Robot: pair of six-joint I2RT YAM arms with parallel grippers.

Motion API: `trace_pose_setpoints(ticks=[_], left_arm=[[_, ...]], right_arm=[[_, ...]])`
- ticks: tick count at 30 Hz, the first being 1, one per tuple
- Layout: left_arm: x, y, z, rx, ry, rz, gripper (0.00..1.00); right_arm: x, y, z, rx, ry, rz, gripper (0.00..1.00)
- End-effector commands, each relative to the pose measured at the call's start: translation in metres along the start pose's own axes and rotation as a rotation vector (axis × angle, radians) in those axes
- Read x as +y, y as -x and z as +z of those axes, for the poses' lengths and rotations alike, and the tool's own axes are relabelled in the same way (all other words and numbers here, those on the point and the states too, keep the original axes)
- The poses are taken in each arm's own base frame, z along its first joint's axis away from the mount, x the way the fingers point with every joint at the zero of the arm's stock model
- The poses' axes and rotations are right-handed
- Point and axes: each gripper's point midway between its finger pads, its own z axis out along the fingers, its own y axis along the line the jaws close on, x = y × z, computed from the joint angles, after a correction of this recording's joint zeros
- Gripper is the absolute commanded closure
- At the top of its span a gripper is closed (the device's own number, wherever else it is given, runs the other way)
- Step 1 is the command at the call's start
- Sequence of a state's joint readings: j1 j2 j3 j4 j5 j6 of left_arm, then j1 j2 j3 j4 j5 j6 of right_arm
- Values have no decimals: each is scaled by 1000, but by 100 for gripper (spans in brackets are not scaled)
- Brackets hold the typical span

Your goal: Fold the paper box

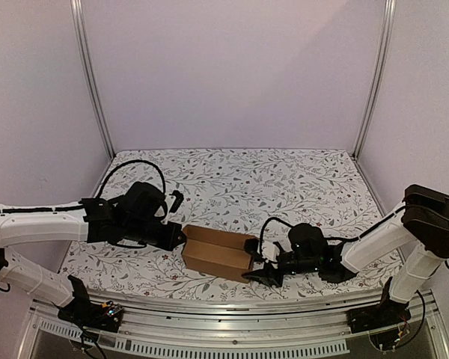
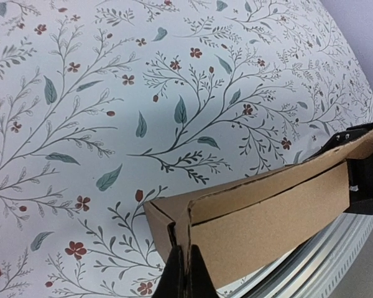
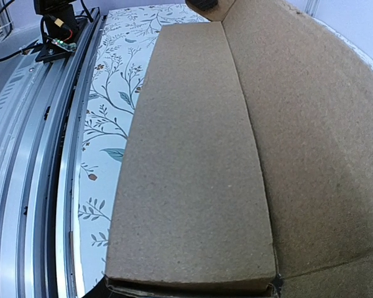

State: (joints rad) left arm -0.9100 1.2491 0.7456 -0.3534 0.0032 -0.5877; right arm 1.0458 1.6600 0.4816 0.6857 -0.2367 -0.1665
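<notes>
The paper box point(image 1: 217, 253), plain brown cardboard and oblong, lies near the table's front edge between my two arms. My left gripper point(image 1: 178, 238) is at its left end. In the left wrist view its black fingers point(image 2: 174, 279) are pinched together on a thin flap edge at the corner of the paper box point(image 2: 267, 217). My right gripper point(image 1: 258, 262) straddles the right end, one finger in front and one behind. The right wrist view is filled by the paper box point(image 3: 193, 174), its end seated between the jaws of the right gripper point(image 3: 186, 293), whose fingers barely show.
A floral cloth point(image 1: 284, 187) covers the table. A metal rail point(image 1: 224, 310) runs along the near edge, close under the box. Two upright frame posts point(image 1: 93, 82) point(image 1: 374, 82) stand at the back corners. The left arm's base point(image 3: 59, 37) shows beyond the rail.
</notes>
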Motion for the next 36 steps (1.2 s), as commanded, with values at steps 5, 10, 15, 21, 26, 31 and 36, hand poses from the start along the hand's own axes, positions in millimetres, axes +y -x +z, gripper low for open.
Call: trace_pose_setpoints(ticks=[5, 10, 15, 21, 26, 31, 36], left_arm=[[-7, -40, 5, 127, -5, 39, 100], [-6, -41, 6, 126, 6, 43, 100], [-5, -42, 9, 130, 19, 52, 100], [-7, -41, 9, 137, 24, 59, 100], [0, -37, 7, 104, 60, 52, 100], [2, -35, 6, 93, 73, 49, 100], [1, -32, 6, 89, 75, 49, 100]], right_arm=[[-32, 9, -2, -58, -175, 32, 39], [-32, 13, -3, -82, -176, 62, 31], [-34, 15, -6, -89, -184, 80, 26], [-36, 12, -9, -82, -209, 80, 20], [-46, 6, -18, -71, -277, 79, 15], [-51, 8, -28, -78, -318, 81, 11], [-53, 14, -44, -75, -345, 79, 9]])
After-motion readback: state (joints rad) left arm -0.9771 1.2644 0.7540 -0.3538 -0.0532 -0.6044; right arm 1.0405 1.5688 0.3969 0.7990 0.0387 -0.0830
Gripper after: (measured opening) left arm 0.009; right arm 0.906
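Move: The left gripper already pinches the lid's left ear; the box body's middle lies about 10 cm to its right, 3 cm back and 6 cm below. The right gripper, half open around the box's right end, has the lid's right ear about 4 cm ahead, level sideways, and roughly 3 cm above. The box's middle is some 9 cm to the right hand's left and 2 cm ahead. Spread the right fingers from half to nearly fully open, easing their grip on the box's right end, while the hand goes about 4 cm forward towards the lid's right ear. Then ease it 3 cm right, away from the box's middle, lifting last, and turn it clockwise some 15 degrees. Keep the left pinch on the left ear, drawing about 1 cm back and right. ##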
